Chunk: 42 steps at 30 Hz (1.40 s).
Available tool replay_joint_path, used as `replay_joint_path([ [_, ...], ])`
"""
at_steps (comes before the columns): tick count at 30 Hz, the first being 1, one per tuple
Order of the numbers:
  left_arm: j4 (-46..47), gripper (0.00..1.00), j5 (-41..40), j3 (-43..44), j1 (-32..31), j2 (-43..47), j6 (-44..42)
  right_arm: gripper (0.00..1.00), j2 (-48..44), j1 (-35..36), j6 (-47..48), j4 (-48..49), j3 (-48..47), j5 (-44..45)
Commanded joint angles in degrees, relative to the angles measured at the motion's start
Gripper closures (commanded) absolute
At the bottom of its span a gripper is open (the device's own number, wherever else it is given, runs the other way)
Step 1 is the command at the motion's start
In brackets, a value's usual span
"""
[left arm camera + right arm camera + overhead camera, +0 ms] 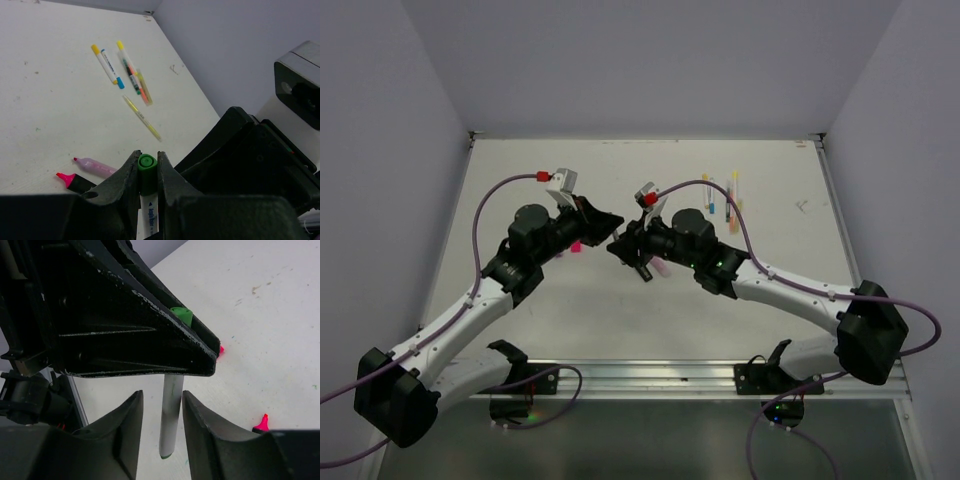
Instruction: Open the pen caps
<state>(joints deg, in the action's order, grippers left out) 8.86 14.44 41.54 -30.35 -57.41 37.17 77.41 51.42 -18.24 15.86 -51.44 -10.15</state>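
Note:
My left gripper (148, 162) is shut on a white pen (148, 212), its fingertips squeezing the green pen cap (147, 162) at the pen's end. In the right wrist view the same cap (182, 315) pokes out past the left fingers (150, 340). The white pen body (171, 410) hangs down between the fingers of my right gripper (161, 395), which is open with a gap on each side. From above, the two grippers (605, 225) (623, 245) meet tip to tip over the table's middle.
Several capped pens (132, 75) lie in a loose group far back on the table, also seen from above (725, 195). A thin yellow pen (142, 117) lies nearer. A lilac pen (95, 166) and a black-and-pink one (75, 181) lie just under the grippers.

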Motion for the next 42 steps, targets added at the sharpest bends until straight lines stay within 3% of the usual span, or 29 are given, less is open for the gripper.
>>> replay_joint_path([
  [1,5.1,1.00,1.5,-0.1,0.2,1.3,-1.7,0.62,1.6,-0.1,0.0,1.6,-3.5,0.0],
  [2,5.5,1.00,1.4,0.1,0.2,1.4,-1.7,0.64,2.0,0.0,0.0,1.3,-3.7,0.2],
  [7,6.5,1.00,-2.0,0.6,0.2,1.3,-1.0,1.00,2.2,0.0,0.0,1.4,-1.8,1.4],
  [14,9.2,1.00,-11.4,0.9,0.2,2.3,-0.8,1.00,2.2,0.0,0.1,-0.3,1.7,0.7],
  [25,22.5,1.00,-20.9,4.8,0.2,2.0,-4.0,1.00,4.2,0.2,-0.5,1.9,9.4,-5.0],
  [31,26.1,1.00,-22.3,9.3,1.1,0.2,-6.4,1.00,5.2,0.2,0.3,3.7,12.3,-7.8],
  [42,30.2,1.00,-18.7,12.0,10.3,-1.9,1.9,1.00,4.2,0.2,0.5,6.8,16.7,-8.7],
])
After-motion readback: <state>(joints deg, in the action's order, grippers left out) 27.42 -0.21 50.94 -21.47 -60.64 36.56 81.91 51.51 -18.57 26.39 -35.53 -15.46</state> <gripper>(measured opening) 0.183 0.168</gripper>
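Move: Between the right hand's half-open fingers is the green pen's white barrel, its middle about 1 cm ahead of that hand and 1 cm above it. From the left hand, which already holds the green cap, the barrel lies about 3 cm back and 4 cm below. On the table some 22 cm below the right hand, the black highlighter lies about 8 cm ahead and 3 cm right, the pink highlighter 8 cm ahead and 9 cm right, and the red cap 14 cm ahead and 15 cm left. Closing on the white barrel after edging about 1 cm forward, the right fingers pinch it while the left keeps its grip on the green cap. Both hands then creep only a centimetre or two, wrists tilting slightly, before springing apart: the left some 13 cm up, also left and forward, tipping up and turning counter-clockwise; the right about 11 cm down and 5 cm back. ##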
